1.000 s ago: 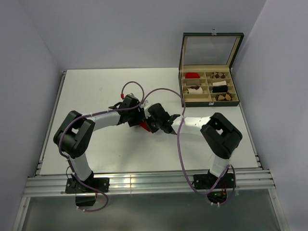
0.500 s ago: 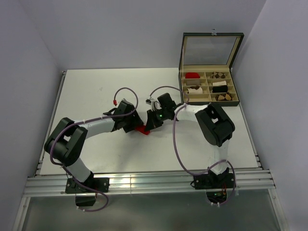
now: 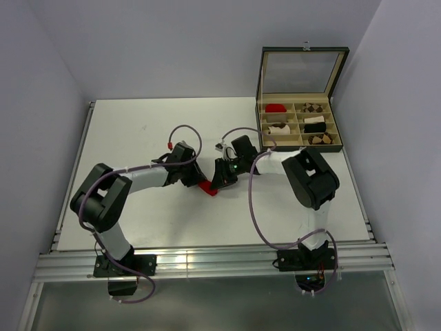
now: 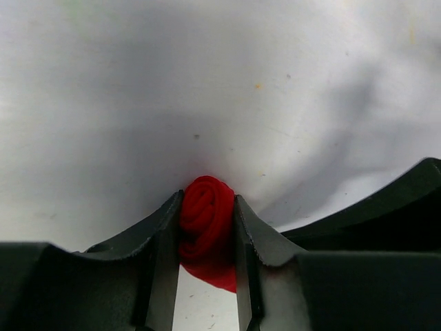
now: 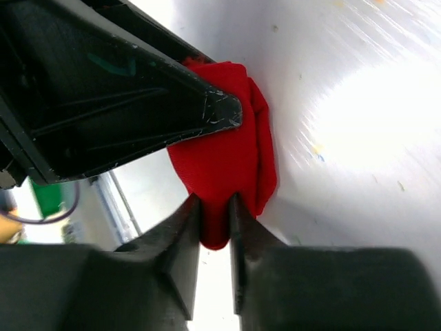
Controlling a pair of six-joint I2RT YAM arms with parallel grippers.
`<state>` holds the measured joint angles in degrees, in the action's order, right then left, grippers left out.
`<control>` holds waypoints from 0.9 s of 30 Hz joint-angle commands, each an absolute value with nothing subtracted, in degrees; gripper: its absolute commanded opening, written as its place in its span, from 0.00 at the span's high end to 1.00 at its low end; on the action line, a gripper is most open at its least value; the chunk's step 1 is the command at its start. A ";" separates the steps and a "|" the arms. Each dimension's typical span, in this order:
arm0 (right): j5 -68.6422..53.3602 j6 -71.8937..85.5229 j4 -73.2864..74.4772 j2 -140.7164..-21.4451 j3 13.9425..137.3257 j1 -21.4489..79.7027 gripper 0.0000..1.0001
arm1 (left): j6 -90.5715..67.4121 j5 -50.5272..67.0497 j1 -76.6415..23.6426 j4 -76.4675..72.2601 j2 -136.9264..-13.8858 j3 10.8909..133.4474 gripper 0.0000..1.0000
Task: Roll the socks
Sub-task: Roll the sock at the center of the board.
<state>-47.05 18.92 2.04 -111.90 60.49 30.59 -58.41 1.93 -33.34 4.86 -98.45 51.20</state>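
Observation:
A red sock [image 3: 208, 187] lies mid-table between both arms, wound into a tight roll. In the left wrist view the spiral end of the sock [image 4: 205, 217] sits squeezed between the two fingers of my left gripper [image 4: 207, 201], which is shut on it. A flat tail of the sock [image 5: 227, 152] reaches into my right gripper [image 5: 214, 203], whose jaws pinch its tip from the other side. From above, the left gripper [image 3: 196, 181] and right gripper [image 3: 219, 182] meet nose to nose over the sock. A left finger [image 5: 138, 83] fills the upper left of the right wrist view.
An open compartment box [image 3: 300, 147] stands at the table's back right, its lid [image 3: 302, 69] upright. Its cells hold several rolled bundles, one of them red [image 3: 276, 108]. Walls close in the table on the left, back and right.
The left gripper has closed around the red roll. Both arms shifted: the right wrist turned over the sock, and the sock now lies slightly lower on the table.

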 commanded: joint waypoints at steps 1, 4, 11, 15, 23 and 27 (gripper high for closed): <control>-36.05 16.44 3.70 -105.85 56.26 31.29 0.68 | -55.11 2.81 -33.66 6.59 -102.39 52.29 0.67; -27.82 14.33 3.52 -100.49 54.76 32.78 0.57 | -53.62 3.51 -33.75 7.91 -103.44 53.79 0.67; -0.55 7.83 0.27 -90.53 51.33 42.61 0.44 | -51.60 4.83 -33.93 10.19 -105.12 56.86 0.66; 10.79 3.44 -3.06 -89.82 49.92 49.12 0.42 | -51.15 5.19 -34.10 10.63 -105.47 57.57 0.66; 20.03 -1.40 -3.69 -96.23 51.85 57.56 0.41 | -50.80 6.07 -34.19 11.07 -106.17 58.45 0.66; 26.17 -3.07 -2.99 -101.58 53.26 59.32 0.41 | -50.45 6.07 -34.19 11.25 -106.00 58.80 0.66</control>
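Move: The red sock, partly rolled, lies at the meeting point of both hands. From the right hand, its middle is about 1 cm ahead, 2 cm left and 1 cm below, with the fingers still around its near end. From the left hand, already pinching the roll, the sock's middle is some 2 cm right, 1 cm back and 1 cm below. Nothing else lies near. The right hand opens its fingers to over half and lets go of the sock's end, backing some 2.5 cm right and rising about 4 cm, then comes back left and sinks to the sock beside the left gripper, its wrist swinging some 60 degrees so the left-pointing fingers end forward, left and down. The left hand keeps its pinch on the roll and shifts about 2.5 cm right, slightly forward, turning a little clockwise. ##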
